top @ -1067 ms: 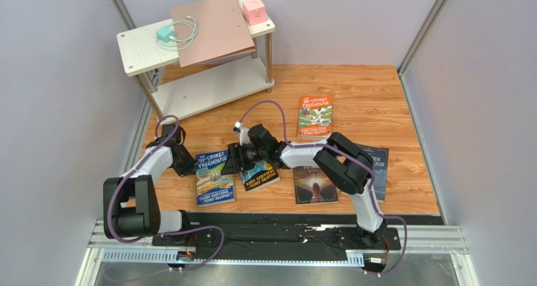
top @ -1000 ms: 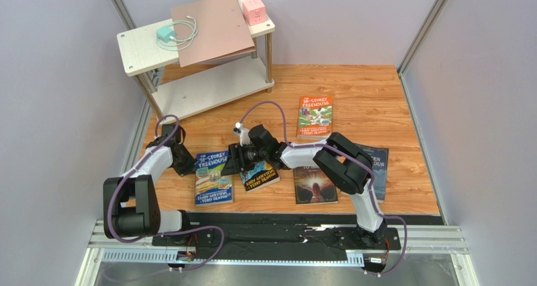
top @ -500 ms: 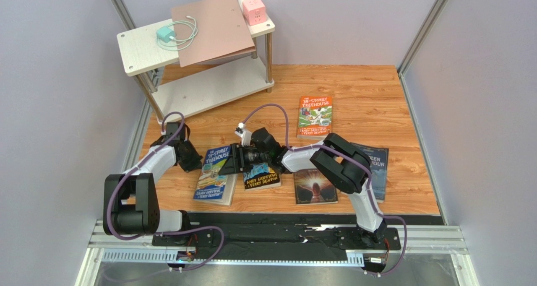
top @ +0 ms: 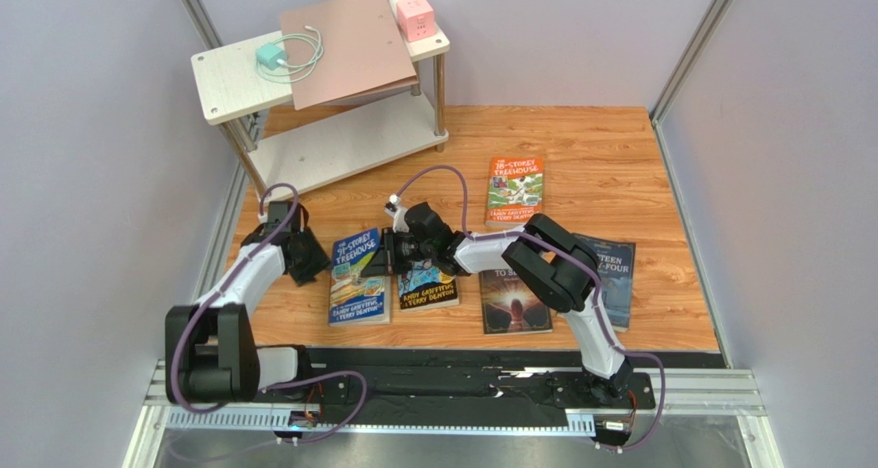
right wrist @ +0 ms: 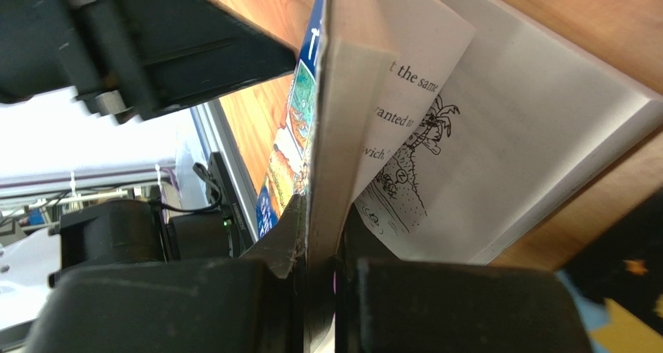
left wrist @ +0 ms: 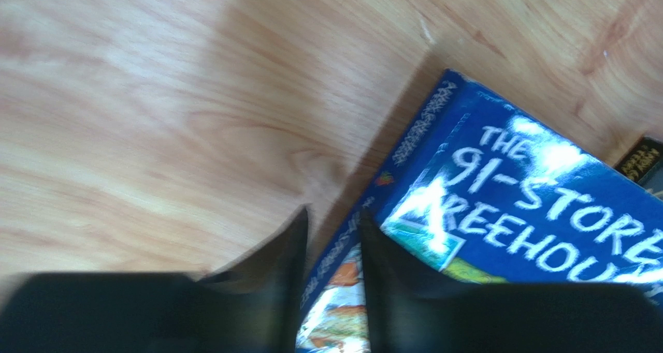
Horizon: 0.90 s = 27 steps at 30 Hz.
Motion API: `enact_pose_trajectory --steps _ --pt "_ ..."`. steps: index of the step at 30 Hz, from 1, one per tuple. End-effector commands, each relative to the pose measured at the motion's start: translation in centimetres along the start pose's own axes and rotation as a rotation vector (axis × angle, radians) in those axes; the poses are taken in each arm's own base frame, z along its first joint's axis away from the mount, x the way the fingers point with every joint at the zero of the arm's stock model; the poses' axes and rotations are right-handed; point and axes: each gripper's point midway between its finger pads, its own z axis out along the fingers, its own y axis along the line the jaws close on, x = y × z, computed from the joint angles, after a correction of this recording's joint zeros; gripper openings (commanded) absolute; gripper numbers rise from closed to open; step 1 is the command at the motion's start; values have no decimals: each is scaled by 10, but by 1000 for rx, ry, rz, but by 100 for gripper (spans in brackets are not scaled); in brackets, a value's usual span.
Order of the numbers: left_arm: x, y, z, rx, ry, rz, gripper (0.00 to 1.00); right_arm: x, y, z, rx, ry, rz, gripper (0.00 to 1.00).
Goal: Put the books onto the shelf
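A blue "91-Storey Treehouse" book point(top: 361, 278) lies on the orange wood floor between both arms. My right gripper point(top: 395, 250) is shut on its right edge, pinching the cover and some pages point(right wrist: 327, 135) between the fingers, and the cover is lifted off a printed page. My left gripper point(left wrist: 331, 221) stands slightly open at the book's spine point(left wrist: 412, 135), one finger over the floor and one over the cover. Another Treehouse book point(top: 428, 286), a dark book point(top: 514, 303), a grey-blue one point(top: 613, 272) and an orange one point(top: 514, 191) lie flat. The shelf point(top: 222, 82) stands at the back left.
On the shelf's top board lie a pinkish-brown board point(top: 345, 46), a pink cube point(top: 415, 15) and a teal charger with its cable point(top: 276, 56). The lower board point(top: 340, 144) is bare. Grey walls close in both sides, and a metal rail point(top: 453, 391) runs along the front.
My left gripper has opened off the blue book's left edge. My right gripper has closed on the book's right edge. The book has shifted slightly right and straightened.
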Motion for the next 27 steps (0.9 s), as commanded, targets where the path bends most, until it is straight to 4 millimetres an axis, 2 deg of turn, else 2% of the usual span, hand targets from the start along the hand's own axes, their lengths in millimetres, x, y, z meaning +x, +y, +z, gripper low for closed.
enact_pose_trajectory --steps 1,2,3,4,5,7,8,10,11,16,19,23,27 --pt "-3 -12 -40 74 -79 27 86 -40 21 -16 -65 -106 -105 0" --pt "-13 -16 -59 116 -162 39 96 -52 18 -24 -73 -124 -111 0" --pt "-16 -18 -70 141 -204 50 100 -56 27 -30 -122 -113 -129 0" --pt "-21 -24 -79 192 -254 62 100 -62 33 -37 -155 -116 -145 0" --pt "-23 -37 -101 297 -323 80 100 -76 32 -47 -179 -133 -147 0" --pt "-26 -42 -122 358 -397 79 100 -86 49 -65 -274 -131 -184 0" --pt "-27 -46 -139 409 -452 86 100 -97 49 -75 -292 -148 -192 0" --pt "-27 -50 -152 456 -493 100 100 -102 70 -94 -367 -140 -249 0" --pt "-24 -56 -160 507 -499 118 100 -108 74 -102 -381 -145 -266 0" --pt "-21 -85 -166 661 -472 187 100 -102 126 -135 -521 -78 -373 0" --pt "-14 -106 -166 789 -425 234 100 -99 145 -149 -562 -71 -415 0" --pt "-4 -124 -168 929 -380 273 100 -100 162 -163 -592 -78 -445 0" --pt "0 -129 -177 987 -391 283 99 -108 169 -166 -591 -108 -459 0"
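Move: The right hand already pinches the 91-Storey book by its open edge; the book's middle is about 3 cm to its left and 1 cm nearer the base. The lower shelf board lies about 32 cm ahead and 10 cm left of that hand, and the 169-Storey book is 11 cm to its right, 3 cm back and 4 cm lower. From the left hand, at the spine, the middle of the 91-Storey book is some 7 cm right and 2 cm back. Forward and to its right first, then steeply up and partly back, the right hand carries the book some 19 cm high, its left-pointing fingers swinging up about 25 degrees as they keep their pinch. The left hand opens wide and rises some 17 cm off the spine, tipping its fingers up and forward, then swings about 8 cm right with open jaws towards the lifted spine. ##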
